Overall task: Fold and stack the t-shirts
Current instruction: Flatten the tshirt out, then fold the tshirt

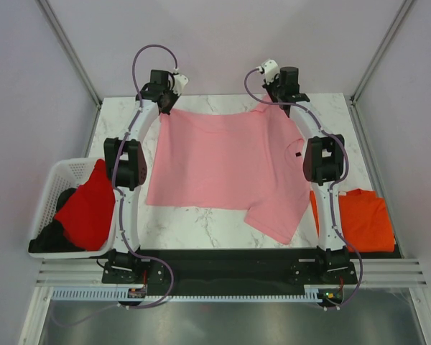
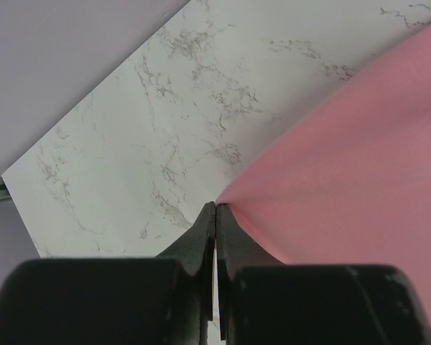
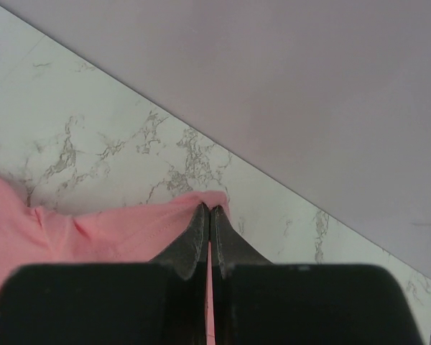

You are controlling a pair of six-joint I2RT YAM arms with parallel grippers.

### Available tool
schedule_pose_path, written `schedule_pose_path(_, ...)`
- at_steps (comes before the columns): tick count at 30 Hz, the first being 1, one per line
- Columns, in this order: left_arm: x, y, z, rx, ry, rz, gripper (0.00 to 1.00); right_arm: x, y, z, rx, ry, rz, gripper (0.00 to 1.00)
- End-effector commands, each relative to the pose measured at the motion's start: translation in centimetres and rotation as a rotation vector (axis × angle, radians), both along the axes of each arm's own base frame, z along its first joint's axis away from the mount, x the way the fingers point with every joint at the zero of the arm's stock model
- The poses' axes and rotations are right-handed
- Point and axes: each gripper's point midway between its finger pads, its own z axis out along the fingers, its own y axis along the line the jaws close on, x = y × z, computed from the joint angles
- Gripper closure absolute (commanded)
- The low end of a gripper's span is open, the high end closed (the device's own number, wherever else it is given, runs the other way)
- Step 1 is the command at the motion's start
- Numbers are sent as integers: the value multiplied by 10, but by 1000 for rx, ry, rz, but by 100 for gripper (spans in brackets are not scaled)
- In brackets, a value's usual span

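A light pink t-shirt (image 1: 223, 165) lies spread across the marble table, one sleeve hanging toward the near right. My left gripper (image 1: 165, 106) is shut on its far left corner; in the left wrist view the pink t-shirt (image 2: 359, 158) runs off to the right from the pinched gripper (image 2: 215, 207). My right gripper (image 1: 279, 106) is shut on the far right corner, where pink t-shirt hem (image 3: 108, 230) bunches against the gripper (image 3: 209, 210) and shows between the fingers. An orange t-shirt (image 1: 363, 219) lies folded at the table's right edge. A red t-shirt (image 1: 86, 208) sits in the basket.
A white lattice basket (image 1: 61, 176) stands off the table's left edge, holding dark cloth (image 1: 47, 241) beside the red shirt. Grey walls close in behind the far table edge (image 1: 223, 95). Both arms reach along the table's sides.
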Motion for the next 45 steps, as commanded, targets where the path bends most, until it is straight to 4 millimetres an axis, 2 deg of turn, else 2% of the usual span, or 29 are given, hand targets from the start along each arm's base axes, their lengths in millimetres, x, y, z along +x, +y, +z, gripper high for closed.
schedule_pose_path(1,12,7,34,-1,-97,22,98,10,4,26,13,-79,-5,100)
schedule_pose_path(4,9,6,39,-11,-100,25,98,3,3,30,1,-68,-1,100)
schedule_pose_path(5,8,5,40,-19,-101,25,98,0,1,44,-10,-86,1,100)
schedule_pose_path(6,6,4,43,-25,-102,23,98,-5,1,37,-20,-63,4,100)
schedule_pose_path(7,4,2,46,-37,-104,15,98,-8,-1,40,-30,-62,0,100)
schedule_pose_path(8,2,1,54,-48,-112,13,98,-13,-3,57,-37,-81,0,100)
schedule_pose_path(10,-5,-3,56,-61,-104,-7,98,-23,-8,54,-54,-57,-7,100)
schedule_pose_path(11,-9,-3,68,-66,-120,-15,98,-28,-10,70,-56,-76,-9,100)
schedule_pose_path(13,-17,-6,64,-68,-100,-40,98,-39,-11,67,-72,-57,-3,100)
schedule_pose_path(14,-20,-6,65,-69,-100,-48,98,-44,-12,79,-73,-69,-1,100)
schedule_pose_path(15,-26,-5,65,-68,-91,-52,98,-50,-13,70,-80,-41,0,100)
schedule_pose_path(17,-31,-4,62,-68,-80,-60,98,-57,-15,80,-86,-44,-1,100)
schedule_pose_path(19,-37,-3,61,-73,-70,-62,98,-67,-19,73,-97,-12,-3,100)
schedule_pose_path(20,-39,-2,61,-76,-68,-62,98,-72,-19,80,-94,-16,-3,100)
schedule_pose_path(21,-43,-1,60,-77,-60,-63,98,-78,-22,70,-99,13,-4,100)
schedule_pose_path(23,-47,-1,60,-81,-55,-64,98,-89,-22,79,-94,13,-2,100)
schedule_pose_path(24,-50,0,57,-79,-45,-64,98,-97,-24,68,-98,47,-3,100)
schedule_pose_path(26,-54,-2,58,-78,-43,-82,98,-107,-24,74,-96,53,-1,100)
schedule_pose_path(27,-57,-1,55,-77,-35,-89,98,-114,-25,64,-99,80,-1,100)
schedule_pose_path(29,-60,0,54,-56,-30,-110,98,-121,-30,66,-102,90,-9,100)
schedule_pose_path(32,-59,8,45,-34,-15,-103,98,-133,-34,54,-104,130,-18,100)
schedule_pose_path(34,-55,13,41,-26,-12,-99,98,-134,-36,50,-99,141,-26,100)
schedule_pose_path(35,-50,18,32,-23,2,-91,98,-133,-38,44,-95,153,-35,100)
schedule_pose_path(37,-38,20,36,-3,-21,-96,98,-126,-39,43,-79,151,-54,100)
schedule_pose_path(38,-34,21,35,4,-24,-98,98,-120,-39,33,-78,165,-63,100)
schedule_pose_path(39,-24,20,32,8,-33,-102,98,-112,-38,40,-67,146,-68,100)
schedule_pose_path(42,-6,22,29,22,-52,-100,98,-93,-40,38,-60,132,-104,100)
schedule_pose_path(43,-2,22,27,33,-57,-108,98,-87,-39,27,-61,144,-106,100)
schedule_pose_path(45,4,23,23,48,-60,-114,98,-77,-39,37,-53,113,-113,100)
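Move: Both grippers hold the pink t-shirt's raised far edge some 5 cm above the table. Its middle lies about 24 cm back and 17 cm right of the left gripper, and roughly 32 cm back and 17 cm left of the right one. From the right gripper, the neck opening is some 26 cm back and 7 cm right, and the near flap about 60 cm back and 2 cm right. Keep both grippers shut on the t-shirt and draw its far edge back towards the robot, rising along the way after a slight dip of the right. Take the right about 13 cm back, tipping its fingers down some 10 degrees, and the left only about 6. Then sink a little and reverse: bring the left nearly 5 cm forward while drifting slightly left, the right some 3 cm forward. ##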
